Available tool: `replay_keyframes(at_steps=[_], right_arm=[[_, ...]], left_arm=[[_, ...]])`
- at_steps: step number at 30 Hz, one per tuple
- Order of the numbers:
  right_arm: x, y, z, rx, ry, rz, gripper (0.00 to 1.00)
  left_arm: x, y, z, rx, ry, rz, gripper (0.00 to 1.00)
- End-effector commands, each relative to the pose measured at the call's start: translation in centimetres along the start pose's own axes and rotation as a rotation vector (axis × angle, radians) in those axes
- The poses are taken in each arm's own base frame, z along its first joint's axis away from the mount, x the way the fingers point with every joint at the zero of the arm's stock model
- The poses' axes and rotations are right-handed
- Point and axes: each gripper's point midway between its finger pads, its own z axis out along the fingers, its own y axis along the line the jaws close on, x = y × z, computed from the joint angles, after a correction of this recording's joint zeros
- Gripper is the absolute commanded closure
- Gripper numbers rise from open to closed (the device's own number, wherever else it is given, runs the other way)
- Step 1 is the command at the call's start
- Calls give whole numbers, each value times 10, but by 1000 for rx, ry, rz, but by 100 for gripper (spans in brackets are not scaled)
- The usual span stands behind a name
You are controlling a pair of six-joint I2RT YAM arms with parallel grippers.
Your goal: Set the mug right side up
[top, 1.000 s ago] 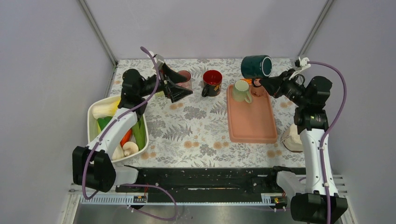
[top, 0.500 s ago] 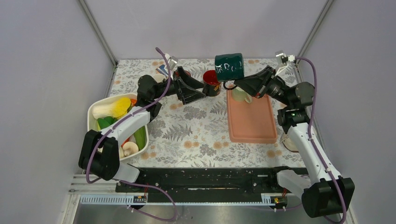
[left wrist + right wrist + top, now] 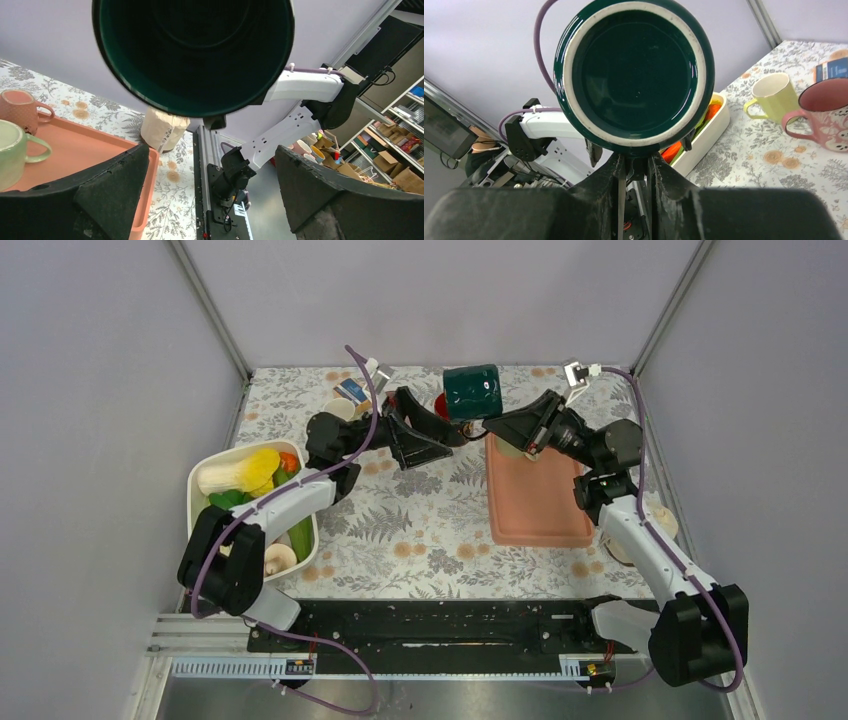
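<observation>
A dark green mug (image 3: 470, 390) hangs on its side in the air above the middle back of the table. My right gripper (image 3: 488, 427) is shut on its handle, just under the body. The right wrist view faces the mug's round base (image 3: 634, 75), with both fingers (image 3: 664, 175) pinching the handle below it. My left gripper (image 3: 447, 437) stands wide open just left of the mug, pointing at it. In the left wrist view the mug's dark mouth (image 3: 192, 50) fills the top, above the gap between the spread fingers (image 3: 100, 195). Nothing lies between them.
A salmon tray (image 3: 540, 505) lies right of centre with a pale green mug (image 3: 15, 155) and a pink mug (image 3: 20, 107) at its far end. A white basin (image 3: 305, 545) of vegetables sits at the left. A paper-wrapped roll (image 3: 635, 540) stands at the right edge.
The right arm has carried the green mug leftward from above the tray's far end toward the table's middle, turning it. The left arm has swung right, up to the mug.
</observation>
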Motion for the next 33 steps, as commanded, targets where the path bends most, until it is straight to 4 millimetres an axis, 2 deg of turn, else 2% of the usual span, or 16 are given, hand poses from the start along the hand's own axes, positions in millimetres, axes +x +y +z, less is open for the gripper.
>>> replay_keyframes(at_steps=[1, 9, 14, 17, 25, 33], right_arm=[[-14, 28, 9, -97, -80, -92, 100], [0, 20, 18, -104, -70, -80, 100], [15, 13, 23, -101, -50, -84, 100], [21, 10, 25, -102, -44, -84, 100], [39, 6, 29, -110, -20, -88, 100], [65, -9, 32, -85, 39, -121, 100]], left_arm=[[-11, -10, 4, 51, -50, 41, 1], [-10, -7, 6, 68, -62, 19, 2], [-13, -10, 7, 88, -72, 12, 10], [-16, -13, 8, 98, -73, 17, 17], [-20, -20, 8, 120, -73, 27, 47], [-24, -27, 7, 136, -85, 27, 58]])
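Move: The right hand already holds the dark green mug by its handle, the mug's middle about 5 cm ahead, 3 cm left and 4 cm above its fingertips; the waiting left gripper is some 6 cm to its left, 2 cm back and 3 cm lower. From the open left hand the mug is roughly 6 cm ahead, 4 cm right and 6 cm up. Below that hand stand the red mug, about 14 cm ahead, and the pink mug, 14 cm ahead and 13 cm left, both some 16 cm lower. The right fingers keep their pinch on the green mug's handle and carry it about 4 cm left and nearly 3 cm down, into the mouth of the left gripper. The left hand stays almost in place, then from about a third of the way through closes from wide open to under half, around the handle; a firm grip by it can't be seen yet. ##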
